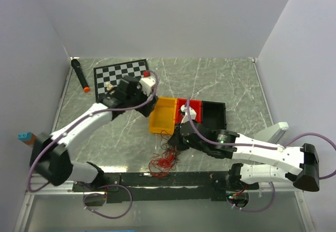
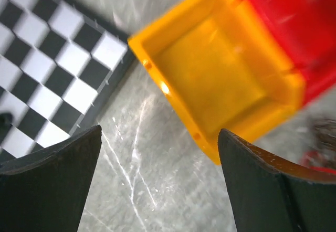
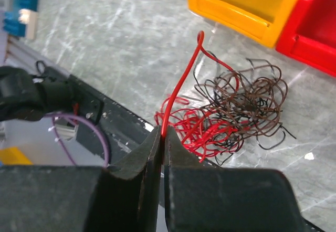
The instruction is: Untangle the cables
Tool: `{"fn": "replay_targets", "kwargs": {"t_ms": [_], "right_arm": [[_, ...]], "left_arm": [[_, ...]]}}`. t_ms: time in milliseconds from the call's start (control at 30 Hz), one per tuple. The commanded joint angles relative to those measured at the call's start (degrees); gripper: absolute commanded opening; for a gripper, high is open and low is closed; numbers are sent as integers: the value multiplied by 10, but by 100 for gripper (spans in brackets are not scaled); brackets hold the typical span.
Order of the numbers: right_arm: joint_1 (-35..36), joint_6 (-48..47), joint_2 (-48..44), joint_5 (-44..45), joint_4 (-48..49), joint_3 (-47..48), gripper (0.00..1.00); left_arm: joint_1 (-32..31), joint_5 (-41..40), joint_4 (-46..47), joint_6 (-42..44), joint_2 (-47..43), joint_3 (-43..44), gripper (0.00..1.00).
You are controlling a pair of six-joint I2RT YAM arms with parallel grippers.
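Observation:
The cables (image 1: 164,157) are a tangle of thin red and black wires on the table near the front edge. In the right wrist view the tangle (image 3: 231,111) lies just beyond my fingers. My right gripper (image 3: 164,135) is shut on one red wire (image 3: 181,82) that rises out of the jaws and curls over toward the pile. In the top view my right gripper (image 1: 177,137) sits just above the tangle. My left gripper (image 2: 157,158) is open and empty, over bare table beside the yellow bin (image 2: 220,69). It shows at the back left in the top view (image 1: 137,94).
A yellow bin (image 1: 163,114), a red bin (image 1: 190,109) and a black bin (image 1: 214,115) stand in a row mid-table. A checkerboard (image 1: 116,74) and a black marker (image 1: 80,75) lie at the back left. A black rail (image 1: 168,179) runs along the front edge.

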Motion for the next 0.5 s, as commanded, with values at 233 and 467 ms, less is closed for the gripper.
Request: {"fn": "replay_targets", "kwargs": {"t_ms": [233, 467], "right_arm": [[6, -104, -66, -52, 44, 104, 0], [6, -137, -79, -65, 47, 177, 0]], "left_arm": [[29, 335, -135, 119, -101, -6, 97], [33, 495, -163, 214, -113, -54, 97]]}}
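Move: Below the shut right fingers, which already hold a red strand, the cable tangle lies about level in reach, some 4 cm to the left and 17 cm down; the orange bin is roughly 22 cm ahead and 6 cm left, the red bin 23 cm ahead and 7 cm right. For the open, empty left hand the same tangle is about 19 cm back, 9 cm right and 15 cm below, with the orange bin's middle some 2 cm ahead and 7 cm right. Drawing the red strand up from the tangle, the right hand rises about 13 cm almost straight, tilting its fingertips upward and keeping its pinch. Meanwhile the wide-open left hand comes back some 12 cm from beside the orange bin towards the tangle, first climbing and then sinking most of that again, while swinging clockwise so its fingers point more to the right. ##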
